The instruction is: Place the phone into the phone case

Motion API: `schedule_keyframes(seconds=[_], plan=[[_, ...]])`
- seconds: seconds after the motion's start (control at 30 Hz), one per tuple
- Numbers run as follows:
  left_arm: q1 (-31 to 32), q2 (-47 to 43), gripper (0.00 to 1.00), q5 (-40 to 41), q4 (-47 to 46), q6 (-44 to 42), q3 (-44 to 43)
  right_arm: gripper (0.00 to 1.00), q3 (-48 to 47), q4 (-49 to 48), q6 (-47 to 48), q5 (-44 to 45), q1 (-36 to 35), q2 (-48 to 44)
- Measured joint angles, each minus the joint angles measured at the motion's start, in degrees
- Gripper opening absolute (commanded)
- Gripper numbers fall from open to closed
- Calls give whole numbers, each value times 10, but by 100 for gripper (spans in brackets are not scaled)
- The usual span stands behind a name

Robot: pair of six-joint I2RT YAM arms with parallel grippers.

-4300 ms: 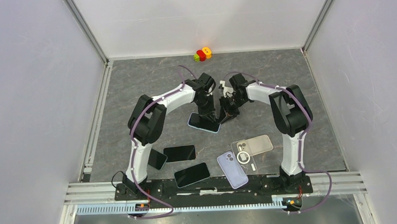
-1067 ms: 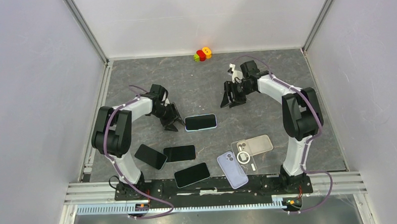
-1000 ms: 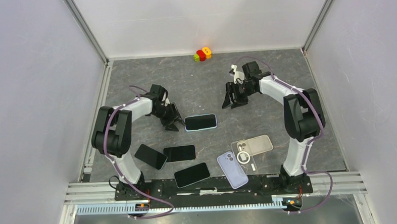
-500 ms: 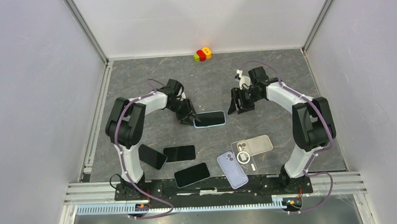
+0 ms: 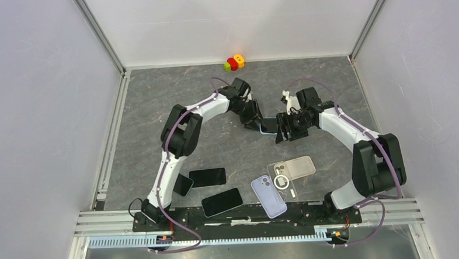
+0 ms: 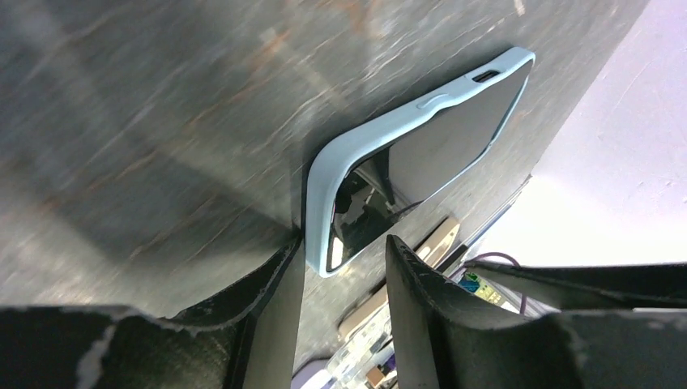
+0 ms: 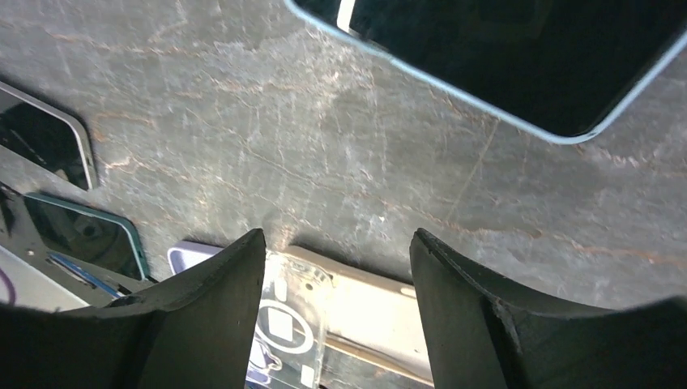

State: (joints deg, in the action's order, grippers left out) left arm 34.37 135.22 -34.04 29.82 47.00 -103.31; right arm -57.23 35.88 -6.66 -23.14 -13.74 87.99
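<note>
A dark-screened phone sits in a light blue phone case [image 6: 421, 154], flat on the grey table [image 5: 156, 109], mid-table between both grippers. From above about half of it [image 5: 267, 128] shows. My left gripper [image 6: 344, 243] is open at the phone's near corner, its left finger against the blue rim and nothing between the jaws. My right gripper [image 7: 336, 239] is open and empty, just short of the phone's long edge [image 7: 502, 57]. Seen from above, the left gripper [image 5: 256, 121] and right gripper [image 5: 284, 132] flank the phone.
A beige case [image 5: 299, 167], a clear case [image 5: 282, 180] and a purple case [image 5: 268, 196] lie near the right arm's base. Three bare phones [image 5: 207, 177] [image 5: 221, 201] [image 5: 183, 184] lie front left. A small coloured toy [image 5: 234, 63] sits by the back wall.
The left gripper has slid the blue-cased phone rightward across the table. The right gripper has moved up and outward, its jaws wider than before.
</note>
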Motion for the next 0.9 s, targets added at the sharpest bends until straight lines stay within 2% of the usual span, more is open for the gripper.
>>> schedule_keyframes(seconds=[0.17,0.33,0.7,0.9], plan=[[16,53,48,-4,30,3,-96,73,22,16,11,25,0,-32],[21,50,49,-4,35,-2,-91,73,37,21,12,33,0,-45],[66,-79,50,28,45,-68,96,73,50,24,29,21,4,-49],[80,-204,51,71,31,-78,254,73,64,23,61,-8,1,-64]])
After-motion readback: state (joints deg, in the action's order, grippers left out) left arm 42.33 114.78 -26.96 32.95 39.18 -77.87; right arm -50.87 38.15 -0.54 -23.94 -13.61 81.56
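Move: The blue case, phone already inside, lies with its left end at the left hand's fingers: its middle is some 9 cm to that hand's right, level with it fore and aft and 2 cm lower. From there the beige case is about 15 cm right and 17 cm back, the clear case 10 cm right and 23 cm back. From the right hand, the blue-cased phone's middle sits roughly 7 cm ahead, straight in front, 6 cm below. The blue-cased phone gets the last of a push to the right: the left hand, half-open fingertips still against its left end, carries on nearly 3 cm right, then leaves it and sweeps about 13 cm back towards the base, veering left late and turning some 10 degrees clockwise. The right hand, open and empty, draws back 3 to 4 cm, away from the phone. ##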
